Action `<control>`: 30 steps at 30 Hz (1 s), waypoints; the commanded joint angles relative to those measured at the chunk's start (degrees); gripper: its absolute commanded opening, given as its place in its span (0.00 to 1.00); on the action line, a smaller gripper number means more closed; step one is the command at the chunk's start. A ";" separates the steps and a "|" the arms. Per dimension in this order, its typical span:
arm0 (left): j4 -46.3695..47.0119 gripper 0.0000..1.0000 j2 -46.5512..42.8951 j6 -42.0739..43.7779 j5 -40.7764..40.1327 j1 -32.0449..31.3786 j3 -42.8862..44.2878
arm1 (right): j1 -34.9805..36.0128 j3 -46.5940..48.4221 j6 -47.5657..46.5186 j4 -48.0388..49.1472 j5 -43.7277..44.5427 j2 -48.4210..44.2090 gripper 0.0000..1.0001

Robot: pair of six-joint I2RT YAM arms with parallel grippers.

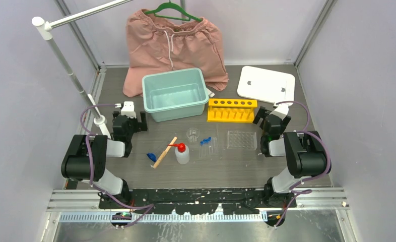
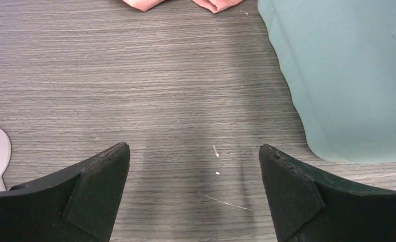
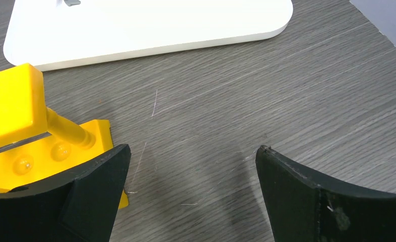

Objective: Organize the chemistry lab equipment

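Observation:
The yellow tube rack (image 1: 231, 110) stands mid-table, its end showing in the right wrist view (image 3: 14, 101). In front of it lie a clear tube rack (image 1: 241, 139), a tiny clear beaker (image 1: 193, 133), blue-capped tubes (image 1: 207, 142), a white red-nozzled squeeze bottle (image 1: 182, 153), a wooden stick (image 1: 165, 152) and a small blue piece (image 1: 151, 157). My left gripper (image 1: 130, 120) (image 2: 194, 151) hovers open over bare table, left of the bin. My right gripper (image 1: 269, 120) (image 3: 193, 151) is open too, just right of the yellow rack, with nothing between its fingers.
A teal bin (image 1: 175, 94) (image 2: 347, 75) sits behind the equipment. Its white lid (image 1: 265, 84) (image 3: 145, 25) lies at the back right. Pink shorts (image 1: 173, 45) hang on a green hanger at the back. A white pole (image 1: 70, 70) slants at the left.

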 commanded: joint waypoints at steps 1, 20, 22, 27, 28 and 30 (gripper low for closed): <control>2.72 1.00 -0.04 0.31 0.24 -0.15 1.70 | -0.25 0.86 0.26 2.83 1.14 -0.69 1.00; -18.06 1.00 -9.26 0.73 2.06 0.05 9.51 | 1.62 6.07 4.09 -19.31 9.37 -14.53 1.00; -23.03 1.00 -11.16 2.40 2.83 0.00 11.45 | 1.73 7.48 8.10 -26.42 10.27 -19.35 1.00; -39.96 1.00 -17.87 4.77 5.62 0.22 16.09 | 1.69 16.23 16.11 -52.64 10.15 -28.36 1.00; -43.96 1.00 -19.39 5.10 6.21 0.26 17.47 | 1.72 18.42 16.64 -57.15 9.24 -29.54 1.00; -52.91 1.00 -21.79 5.97 7.80 0.35 22.28 | 1.69 23.00 20.34 -63.90 7.56 -31.62 1.00</control>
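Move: The blue bulb lies about 19 cm back and 10 cm to the right of my left hand, some 4 cm lower, with the wooden stick 6 cm right of it and the wash bottle 14 cm right of it, both 2 cm farther out. From my right hand, the capped test tubes lie 14 cm back, 30 cm left; the clear tray 11 cm back, 15 cm left; the yellow rack 2 cm ahead, 19 cm left. I raise both empty, wide-open hands off their low rest spots above the table. My right goes up roughly 12 cm beside the yellow rack, easing back a little while it turns about 10 degrees clockwise and its left side tips up; my left climbs some 9 cm alongside the green bin, nearly straight up, its wrist almost unturned. ##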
